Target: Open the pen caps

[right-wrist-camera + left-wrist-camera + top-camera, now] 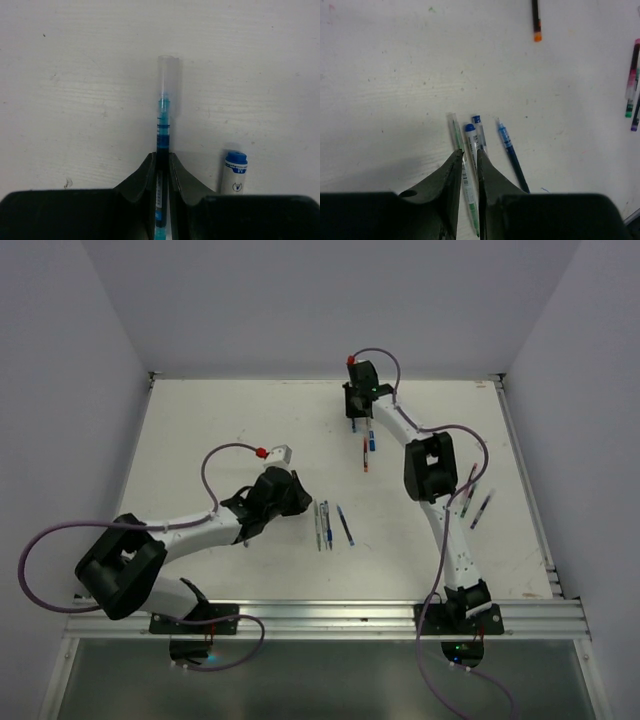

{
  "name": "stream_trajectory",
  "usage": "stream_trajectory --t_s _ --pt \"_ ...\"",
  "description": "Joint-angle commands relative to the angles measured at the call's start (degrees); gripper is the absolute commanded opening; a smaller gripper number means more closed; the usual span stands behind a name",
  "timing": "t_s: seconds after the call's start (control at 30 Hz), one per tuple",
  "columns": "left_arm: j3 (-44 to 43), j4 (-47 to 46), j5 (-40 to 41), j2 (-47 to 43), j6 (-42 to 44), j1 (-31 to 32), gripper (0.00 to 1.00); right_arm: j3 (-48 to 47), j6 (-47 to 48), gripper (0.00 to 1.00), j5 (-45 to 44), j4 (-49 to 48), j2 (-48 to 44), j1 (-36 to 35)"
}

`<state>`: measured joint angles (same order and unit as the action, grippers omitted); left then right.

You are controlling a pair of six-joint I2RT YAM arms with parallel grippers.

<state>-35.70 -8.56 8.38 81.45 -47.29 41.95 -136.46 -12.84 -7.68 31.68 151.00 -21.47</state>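
In the right wrist view my right gripper point(161, 156) is shut on a thin blue pen point(163, 125) lying on the white table. A clear cap point(168, 70) sits over the pen's far end. A white pen with a blue cap point(235, 159) lies just right of the fingers. From above, the right gripper point(354, 423) is at the table's far middle. My left gripper point(468, 152) stands narrowly open just above a white pen with a blue cap point(469, 129). A green pen point(455, 131) and a blue pen point(509, 146) flank it. The left gripper point(300, 504) sits beside this pen group point(327, 525).
A red pen point(365, 457) and a blue-ended pen point(372, 443) lie near the right gripper. Three more pens point(477, 502) rest beside the right arm's elbow. A dark pen with an orange end point(536, 30) lies farther out. Purple cables loop over both arms.
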Motion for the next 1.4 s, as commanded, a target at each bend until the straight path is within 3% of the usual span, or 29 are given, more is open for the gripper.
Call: stream_trajectory --t_s 0.0,0.1,0.3,0.53,0.73,0.97,1.37 --pt "-4.81 3.1 4.36 -3.58 3.16 -0.64 0.21 4.17 -1.13 0.0 5.74 -5.03 -4.11 -0.5" --pt "-7.01 5.3 4.8 -5.5 5.1 -1.26 0.25 12.44 -2.36 0.0 7.33 -10.57 -12.62 -0.59" --pt "-6.93 5.75 -2.66 -9.81 5.98 -6.26 0.31 23.41 -3.06 0.0 11.8 -9.0 -29.22 -0.67" --pt "-4.73 1.44 -13.11 -14.3 5.02 -10.14 0.48 59.31 -7.02 0.0 23.65 -16.47 -55.94 -0.76" --pt "-2.45 -7.51 -24.36 -13.6 -1.47 -10.14 0.58 79.3 -8.25 0.0 31.32 -21.83 -71.35 -2.95" --pt "1.51 -20.26 -30.79 -9.38 -9.48 -9.96 0.58 86.01 -9.21 0.0 29.66 -22.97 -78.05 -9.19" --pt "1.52 -21.06 -29.13 -7.36 -12.04 -8.47 0.57 88.21 -12.56 0.0 29.3 -27.64 -78.58 -14.56"
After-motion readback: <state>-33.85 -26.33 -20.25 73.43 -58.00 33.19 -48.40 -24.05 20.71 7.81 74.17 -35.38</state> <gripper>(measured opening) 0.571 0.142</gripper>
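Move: The capped light-blue pen is already pinched in the right fingers, low over the table, some 33 cm ahead and 12 cm right of the left hand, 4 cm lower. The left fingertips are thus 33 cm back and 12 cm left of the right hand. Beside the right hand a marker lies 5 cm right, 4 cm back; a red pen 4 cm right, 14 cm back. The white marker lies 5 cm back, 4 cm right of the left hand and 5 cm below, the dark-blue pen 9 cm right. Back towards the base by about 35 cm, the right hand carries the pinched pen in a high arc to the left gripper, dipping late, ending some 12 cm up and 5 cm left while rolling left side up and turning counter-clockwise. The left hand climbs some 12 cm, swinging briefly forward then back and right, rolls its left side down about 30 degrees and spreads its fingers to face the cap. ##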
